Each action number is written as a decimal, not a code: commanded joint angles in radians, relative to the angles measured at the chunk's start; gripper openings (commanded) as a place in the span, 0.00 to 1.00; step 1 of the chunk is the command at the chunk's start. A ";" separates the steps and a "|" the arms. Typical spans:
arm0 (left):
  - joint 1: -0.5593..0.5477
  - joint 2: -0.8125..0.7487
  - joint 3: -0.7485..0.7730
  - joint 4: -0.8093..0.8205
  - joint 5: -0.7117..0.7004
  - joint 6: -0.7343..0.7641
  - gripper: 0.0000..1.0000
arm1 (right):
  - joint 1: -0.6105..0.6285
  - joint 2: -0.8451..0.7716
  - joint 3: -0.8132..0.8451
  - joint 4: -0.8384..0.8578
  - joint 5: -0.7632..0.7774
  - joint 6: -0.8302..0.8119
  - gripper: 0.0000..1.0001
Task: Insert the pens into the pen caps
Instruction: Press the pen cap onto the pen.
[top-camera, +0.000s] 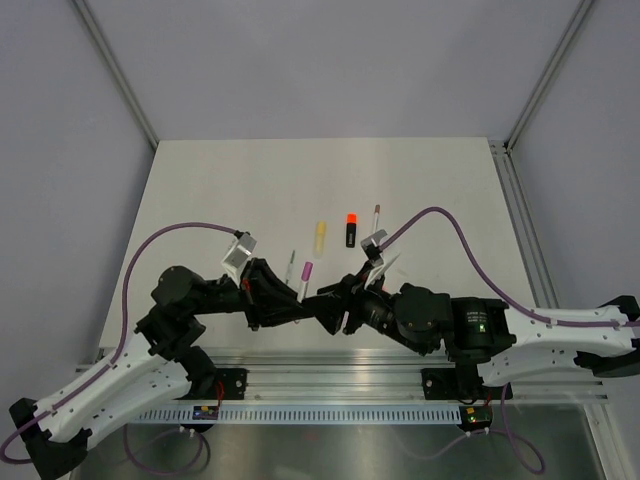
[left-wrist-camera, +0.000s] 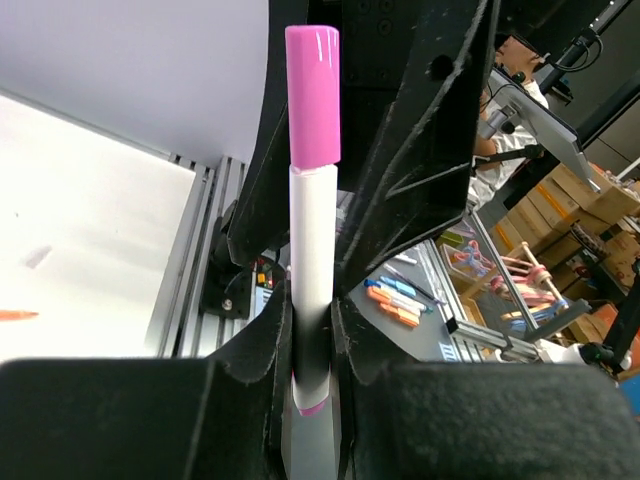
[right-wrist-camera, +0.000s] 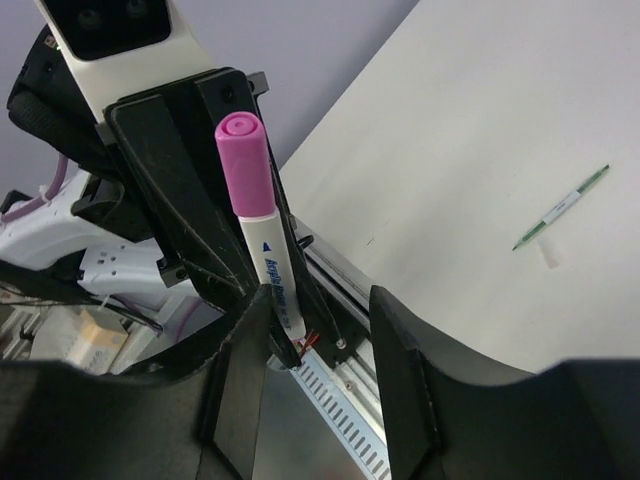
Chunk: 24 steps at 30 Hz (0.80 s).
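A white pen with a pink cap on its far end stands between the fingers of my left gripper, which is shut on its lower barrel. The right wrist view shows the same pen and pink cap just beside the left finger of my right gripper, whose jaws stand wide apart and hold nothing. Both grippers, left and right, meet over the table's near edge. Beyond them lie a pale yellow highlighter, a black highlighter with an orange end and a thin pen.
A thin green-ended pen lies alone on the white table. An orange pen tip shows at the left edge of the left wrist view. The slotted aluminium rail runs along the near edge under both grippers. Purple cables arc above the arms.
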 joint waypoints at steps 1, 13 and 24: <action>-0.017 -0.004 -0.004 0.162 -0.138 0.023 0.00 | -0.010 0.015 0.039 -0.057 -0.202 -0.145 0.54; -0.019 -0.064 -0.041 0.178 -0.160 0.051 0.00 | -0.106 -0.129 0.082 -0.010 -0.420 -0.372 0.74; -0.021 -0.065 -0.074 0.217 -0.145 0.031 0.00 | -0.289 0.000 0.185 0.153 -0.540 -0.389 0.77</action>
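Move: The pen with its pink cap already on stands between the left fingers, its middle about 3 cm above and 2 cm ahead of the left hand point, level sideways. From the half-open right hand it is roughly 4 cm left, 1 cm ahead and 2 cm up. On the table some 30 cm below, the green pen is about 21 cm ahead and 10 cm left of the right hand; the yellow cap is 31 cm ahead and 2 cm left. The pink-capped pen stays pinched in the left hand, which carries it about 2 cm up and slightly forward. The right hand clears away from it, opening wider: first it draws back some 2 cm, then climbs to about 8 cm above its start, swinging a little right and then forward as its wrist tilts up and turns counter-clockwise, around 25 degrees in all. ##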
